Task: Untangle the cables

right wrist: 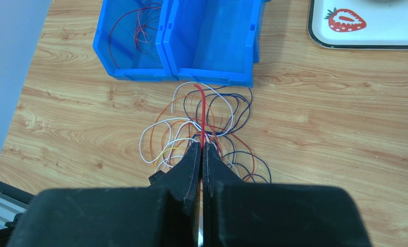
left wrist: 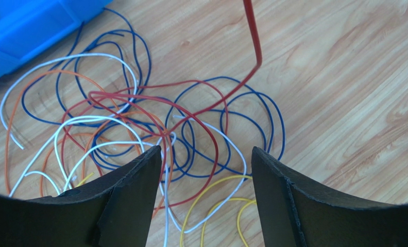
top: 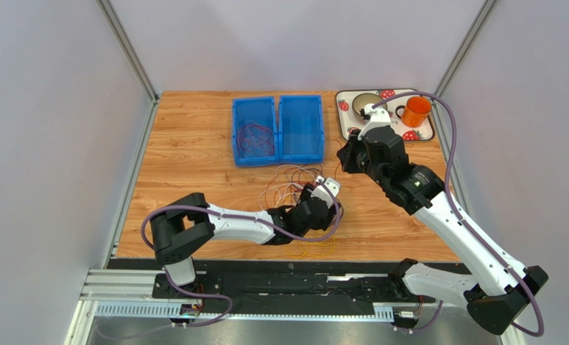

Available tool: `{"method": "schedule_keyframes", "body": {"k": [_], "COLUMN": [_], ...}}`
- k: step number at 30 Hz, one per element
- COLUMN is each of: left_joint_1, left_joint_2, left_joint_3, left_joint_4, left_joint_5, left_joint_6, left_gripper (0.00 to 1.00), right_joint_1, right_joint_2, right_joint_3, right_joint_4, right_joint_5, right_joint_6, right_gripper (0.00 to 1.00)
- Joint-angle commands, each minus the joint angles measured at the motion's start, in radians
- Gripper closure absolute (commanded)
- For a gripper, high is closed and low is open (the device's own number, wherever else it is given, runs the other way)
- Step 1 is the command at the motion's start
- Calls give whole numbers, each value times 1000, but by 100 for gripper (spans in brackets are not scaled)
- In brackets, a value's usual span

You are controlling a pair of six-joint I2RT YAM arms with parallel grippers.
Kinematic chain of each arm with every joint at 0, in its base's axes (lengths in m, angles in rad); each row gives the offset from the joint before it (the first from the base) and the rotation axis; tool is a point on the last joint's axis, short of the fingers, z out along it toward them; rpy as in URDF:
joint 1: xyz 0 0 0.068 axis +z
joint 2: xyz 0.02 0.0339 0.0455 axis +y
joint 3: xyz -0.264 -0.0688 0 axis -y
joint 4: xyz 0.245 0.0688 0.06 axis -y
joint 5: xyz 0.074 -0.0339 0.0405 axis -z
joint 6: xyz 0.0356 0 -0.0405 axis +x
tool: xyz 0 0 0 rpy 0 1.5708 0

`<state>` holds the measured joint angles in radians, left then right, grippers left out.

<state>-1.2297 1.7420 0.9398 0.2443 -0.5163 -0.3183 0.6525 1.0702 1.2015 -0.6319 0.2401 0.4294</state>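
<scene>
The cables (top: 294,185) lie in a loose tangle on the wooden table (top: 194,165), just in front of the blue bins: red, white, orange, dark blue and yellow loops (left wrist: 139,118). My left gripper (left wrist: 206,149) hovers low over the near side of the tangle, open, with nothing between its fingers; white, red and yellow strands (left wrist: 216,190) lie on the table below the gap. My right gripper (right wrist: 201,144) is shut on a red cable (right wrist: 203,108), held above the tangle. That red cable (left wrist: 255,46) rises steeply out of the pile in the left wrist view.
Two blue bins stand side by side at the back; the left bin (top: 254,131) holds thin red cables, the right bin (top: 302,128) shows nothing inside. A strawberry-print tray (top: 425,134) at the back right carries an orange cup (top: 415,111) and a bowl (top: 368,103).
</scene>
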Motion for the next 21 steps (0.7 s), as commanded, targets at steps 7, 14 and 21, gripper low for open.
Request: {"method": "schedule_keyframes", "body": {"k": [7, 14, 21], "left_joint_1": [-4, -4, -4], "left_joint_2": [51, 25, -151], "left_joint_3": [43, 47, 36], "left_joint_4": [127, 98, -66], "left_joint_5": [-42, -79, -30], "left_joint_6": [78, 59, 7], "left_gripper": [49, 100, 100], "right_joint_1": [-4, -5, -4], "right_joint_2": [-13, -16, -9], "right_joint_3": [1, -6, 1], "right_joint_4": [24, 20, 20], "right_joint_5": [-16, -9, 11], "right_joint_6": [12, 8, 2], "right_gripper": [100, 100, 100]}}
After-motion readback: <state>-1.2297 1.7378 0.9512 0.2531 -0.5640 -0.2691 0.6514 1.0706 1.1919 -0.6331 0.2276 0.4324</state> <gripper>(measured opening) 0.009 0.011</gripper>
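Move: The left hand's open fingers already straddle a strand of the red cable low over the pile; it lies about 1 cm ahead, 1 cm right and 1 cm below the hand point. The white loops lie some 13 cm left and 1 cm ahead, the yellow coil about 12 cm back and 4 cm left, and the right-hand blue bin about 18 cm ahead and 8 cm left. From the right hand, that strand lies roughly 6 cm back, 3 cm left and 20 cm down. The left hand creeps forward about 1 cm over the pile, rises a touch and then dips about 1 cm as its wide-open fingers shut fully and pinch the red strand, then starts to lift, some 1.5 cm up from its lowest point, with its wrist nearly steady. The right hand stays in place high above, fingers shut, still holding its own raised length of the red cable. ##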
